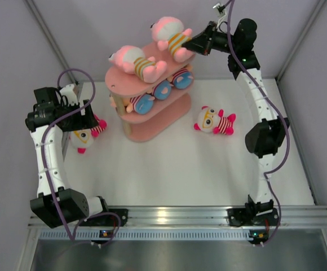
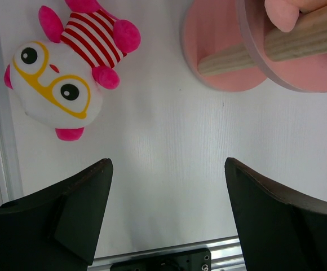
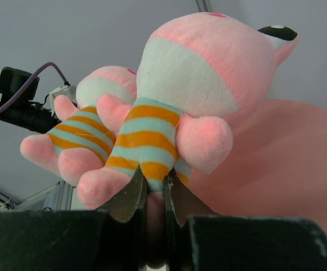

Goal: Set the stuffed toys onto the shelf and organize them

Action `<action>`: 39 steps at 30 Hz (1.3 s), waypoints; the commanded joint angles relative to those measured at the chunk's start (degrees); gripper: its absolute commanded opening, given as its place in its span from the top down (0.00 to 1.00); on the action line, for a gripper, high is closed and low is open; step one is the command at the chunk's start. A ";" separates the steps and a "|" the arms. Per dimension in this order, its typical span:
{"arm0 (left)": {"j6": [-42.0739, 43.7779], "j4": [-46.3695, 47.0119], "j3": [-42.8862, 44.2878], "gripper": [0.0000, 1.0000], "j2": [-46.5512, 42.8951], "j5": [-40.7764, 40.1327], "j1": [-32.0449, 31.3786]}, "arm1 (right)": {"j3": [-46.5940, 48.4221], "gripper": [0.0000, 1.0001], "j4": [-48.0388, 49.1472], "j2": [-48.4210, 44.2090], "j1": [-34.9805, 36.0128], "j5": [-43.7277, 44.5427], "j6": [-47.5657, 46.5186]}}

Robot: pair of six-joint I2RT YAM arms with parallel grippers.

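The pink three-tier shelf (image 1: 152, 127) stands at the back middle. Two pink-headed toys with yellow-striped bodies lie on its top board: one on the left (image 1: 135, 61), one on the right (image 1: 172, 35). My right gripper (image 1: 193, 44) is shut on the right toy's leg (image 3: 155, 180), holding it over the top board (image 3: 287, 164). Toys with round blue heads (image 1: 152, 97) sit on the middle tier. A white-headed red-striped toy (image 1: 214, 121) lies right of the shelf. Another (image 2: 62, 73) lies by my left gripper (image 2: 166, 214), which is open and empty above the table.
The enclosure's grey walls stand close behind and beside the shelf. A metal rail (image 1: 175, 217) runs along the near edge by the arm bases. The shelf's bottom board and a wooden post (image 2: 237, 56) show at the left wrist view's upper right.
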 commanded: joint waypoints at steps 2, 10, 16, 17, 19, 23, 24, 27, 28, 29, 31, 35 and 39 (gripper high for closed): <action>0.00 2.59 -0.25 0.13 -0.96 1.27 0.26 | 4.09 1.00 4.43 0.92 1.53 3.47 0.35; 0.26 2.59 -0.69 0.13 -1.40 1.27 0.26 | 5.68 0.87 -0.76 3.66 2.85 4.17 -1.93; 0.27 2.67 -1.39 0.14 -1.49 1.89 0.26 | 5.50 0.33 -1.73 3.04 2.76 5.67 -2.37; 0.18 2.59 -1.39 0.14 -1.66 2.15 0.26 | 5.24 0.30 -1.73 2.61 2.41 6.19 -2.55; 0.35 2.59 -1.74 0.13 -1.93 2.06 0.26 | 4.80 0.24 -1.90 1.90 1.80 6.72 -2.64; 0.71 2.59 -2.27 0.14 -1.84 1.97 0.26 | 4.18 0.20 -2.08 0.06 0.48 7.51 -2.46; 0.79 2.59 -2.36 0.14 -1.84 1.97 0.26 | 4.18 0.18 -2.08 -0.30 0.21 7.51 -2.37; 0.97 2.59 -2.62 0.14 -1.84 2.24 0.18 | 4.18 0.10 -1.73 -1.79 -0.23 6.99 -1.94; 0.97 2.59 -2.62 0.14 -1.75 2.15 0.26 | 4.18 0.09 -1.47 -2.23 -0.23 7.07 -1.76; 1.06 2.59 -2.62 0.14 -1.84 2.06 0.26 | 4.18 0.07 -0.51 -3.10 -0.23 6.90 -0.71; 1.14 2.59 -2.45 0.14 -1.84 1.89 0.26 | 4.18 0.01 0.55 -4.16 -0.23 6.98 0.26; 1.32 2.59 -2.53 0.14 -2.02 1.80 0.35 | 4.01 0.01 -0.58 -6.01 -0.23 8.47 -0.60; 2.89 2.76 -3.32 0.13 -2.19 0.22 0.35 | -1.77 0.01 -6.99 -11.97 -0.58 13.04 -4.65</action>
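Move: The pink toy with striped shirt is already in the right fingers; its spot, the free far end of the shelf top, lies about 7 cm to the left of this hand, some 2 cm farther out and 5 cm below. The first pink toy lies about 18 cm left and 5 cm nearer the base. A blue-trousered toy sits some 15 cm below, about 5 cm back and 2 cm left. From the left hand the spot is roughly 21 cm ahead, 29 cm right and 14 cm up. Ease the right gripper about 2 cm left to bring the held toy in beside the first one, then lower it some 2 cm while inching forward. Open the fingers wide to let go of the toy's lower end, drifting right and slightly farther forward, then lift clear by about 6 cm, drawing back and right and turning some 10 degrees clockwise overall. ##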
